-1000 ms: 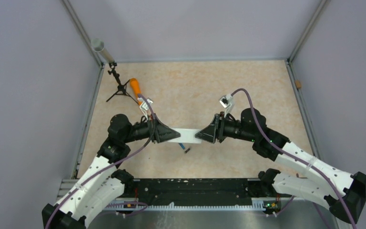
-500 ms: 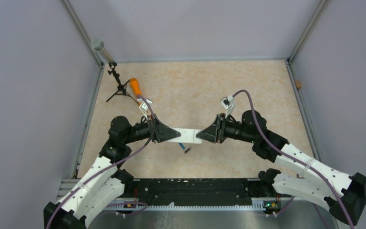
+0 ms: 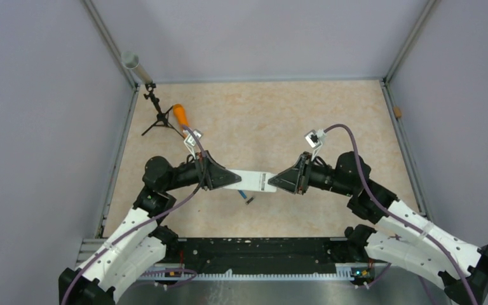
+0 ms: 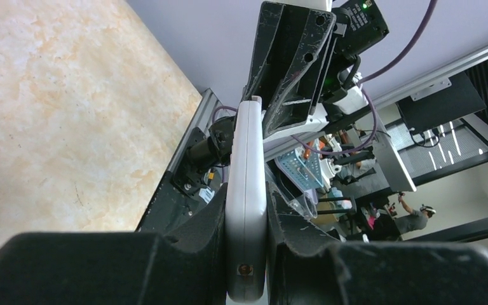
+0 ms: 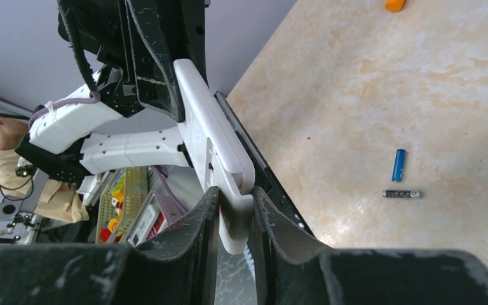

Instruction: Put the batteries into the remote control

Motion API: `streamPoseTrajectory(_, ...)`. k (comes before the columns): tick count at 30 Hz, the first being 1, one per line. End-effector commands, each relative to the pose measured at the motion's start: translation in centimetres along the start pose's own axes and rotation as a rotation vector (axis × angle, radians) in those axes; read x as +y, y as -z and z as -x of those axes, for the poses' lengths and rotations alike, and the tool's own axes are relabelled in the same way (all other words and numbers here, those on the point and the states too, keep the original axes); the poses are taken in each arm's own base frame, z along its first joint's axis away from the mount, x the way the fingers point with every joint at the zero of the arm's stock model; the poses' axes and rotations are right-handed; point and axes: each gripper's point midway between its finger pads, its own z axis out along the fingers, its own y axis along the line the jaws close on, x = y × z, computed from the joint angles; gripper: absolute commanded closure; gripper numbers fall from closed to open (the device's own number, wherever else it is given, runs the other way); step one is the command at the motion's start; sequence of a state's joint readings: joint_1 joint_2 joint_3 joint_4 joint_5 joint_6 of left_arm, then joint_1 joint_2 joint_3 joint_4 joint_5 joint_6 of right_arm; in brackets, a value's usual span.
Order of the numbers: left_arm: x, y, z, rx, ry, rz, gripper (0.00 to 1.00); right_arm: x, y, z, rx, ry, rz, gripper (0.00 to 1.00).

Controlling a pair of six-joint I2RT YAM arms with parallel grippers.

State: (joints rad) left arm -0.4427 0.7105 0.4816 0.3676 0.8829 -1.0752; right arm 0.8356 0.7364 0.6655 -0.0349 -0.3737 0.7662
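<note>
The white remote control (image 3: 249,181) hangs level above the table, between both arms. My left gripper (image 3: 225,179) is shut on its left end; in the left wrist view the remote control (image 4: 246,190) stands edge-on, pinched in the left gripper (image 4: 246,204). My right gripper (image 3: 277,181) is shut on a thin white back cover (image 5: 232,222) that sits stepped out from the remote control (image 5: 213,133) body. The batteries lie on the table under it, the blue one (image 3: 243,192) (image 5: 398,164) beside the dark one (image 3: 250,201) (image 5: 401,193).
An orange cylinder (image 3: 180,116) and a small black tripod (image 3: 159,114) stand at the back left, near a grey tube (image 3: 132,63) in the corner. Walls close in three sides. The black base rail (image 3: 254,251) runs along the near edge.
My right gripper has shut on the remote's right end and drawn back to the right, so the white span between the grippers is longer. The left gripper has held still.
</note>
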Motion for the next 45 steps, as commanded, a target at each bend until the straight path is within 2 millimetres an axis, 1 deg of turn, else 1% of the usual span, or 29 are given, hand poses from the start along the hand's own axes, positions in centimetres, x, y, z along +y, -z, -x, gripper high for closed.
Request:
streamPoseTrajectory(1, 1.4, 0.0, 2.0, -0.100, -0.005, 0.048, 1.00, 2.1, 1.3, 0.5, -0.026, 0.050, 0.076, 1.00)
streamPoseTrajectory(11, 2.0, 0.2, 2.9, -0.141, -0.007, 0.075, 1.00, 2.2, 2.1, 0.8, -0.048, 0.065, 0.058, 1.00)
streamPoseTrajectory(15, 2.1, 0.3, 3.2, -0.149, -0.013, 0.081, 1.00, 1.4, 2.1, 1.0, -0.049, 0.067, 0.013, 1.00)
streamPoseTrajectory(18, 2.7, 0.5, 3.3, -0.151, -0.022, 0.116, 1.00, 0.4, 2.1, 1.3, -0.065, 0.070, -0.045, 1.00)
streamPoseTrajectory(23, 4.1, 1.3, 3.8, -0.159, -0.067, 0.227, 1.00, -2.7, 1.5, 1.2, -0.038, 0.067, -0.208, 1.00)
streamPoseTrajectory(27, 4.9, 1.8, 3.9, -0.162, -0.086, 0.281, 1.00, -5.7, 0.3, 0.3, 0.014, 0.062, -0.315, 1.00)
streamPoseTrajectory(29, 5.7, 2.0, 3.7, -0.162, -0.078, 0.315, 1.00, -7.1, -0.3, 0.1, 0.027, 0.059, -0.350, 1.00)
streamPoseTrajectory(34, 7.7, 2.4, 2.9, -0.163, -0.036, 0.371, 1.00, -10.4, -1.9, 0.1, 0.042, -0.011, -0.342, 1.00)
streamPoseTrajectory(38, 8.9, 2.7, 2.5, -0.168, -0.014, 0.405, 1.00, -12.8, -3.0, -0.1, 0.060, -0.053, -0.330, 1.00)
streamPoseTrajectory(40, 9.5, 2.8, 2.3, -0.169, -0.003, 0.424, 1.00, -13.9, -3.6, 0.3, 0.047, -0.073, -0.321, 1.00)
streamPoseTrajectory(43, 9.9, 2.9, 2.0, -0.162, 0.007, 0.432, 1.00, -15.8, -4.0, 0.3, 0.036, -0.110, -0.318, 1.00)
streamPoseTrajectory(45, 10.1, 2.9, 2.0, -0.165, 0.011, 0.435, 1.00, -17.4, -4.3, 0.0, 0.039, -0.132, -0.318, 1.00)
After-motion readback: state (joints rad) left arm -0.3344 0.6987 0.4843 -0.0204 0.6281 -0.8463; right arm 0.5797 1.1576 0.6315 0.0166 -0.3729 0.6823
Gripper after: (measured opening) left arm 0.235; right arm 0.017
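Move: The battery cover, already slid partway off the remote control's right end, is pinched in the right hand, its middle about 1 cm to that hand's left. The left hand grips the remote control, whose middle lies about 3 cm to its right and 7 cm left of the right hand. On the table some 26 cm below, the blue battery lies about 4 cm ahead and 7 cm left of the right hand, the dark battery 2 cm ahead and 5 cm left. The battery cover is drawn off the remote control's end as the right hand pulls it about 1.5 cm right, back and up, its fingers closing thinner on it; then the right hand carries it forward and some 15 cm down, tipping downward and turning clockwise. The left hand keeps hold of the remote control and takes it down, forward and left, about 10 cm in all, turning counter-clockwise. ##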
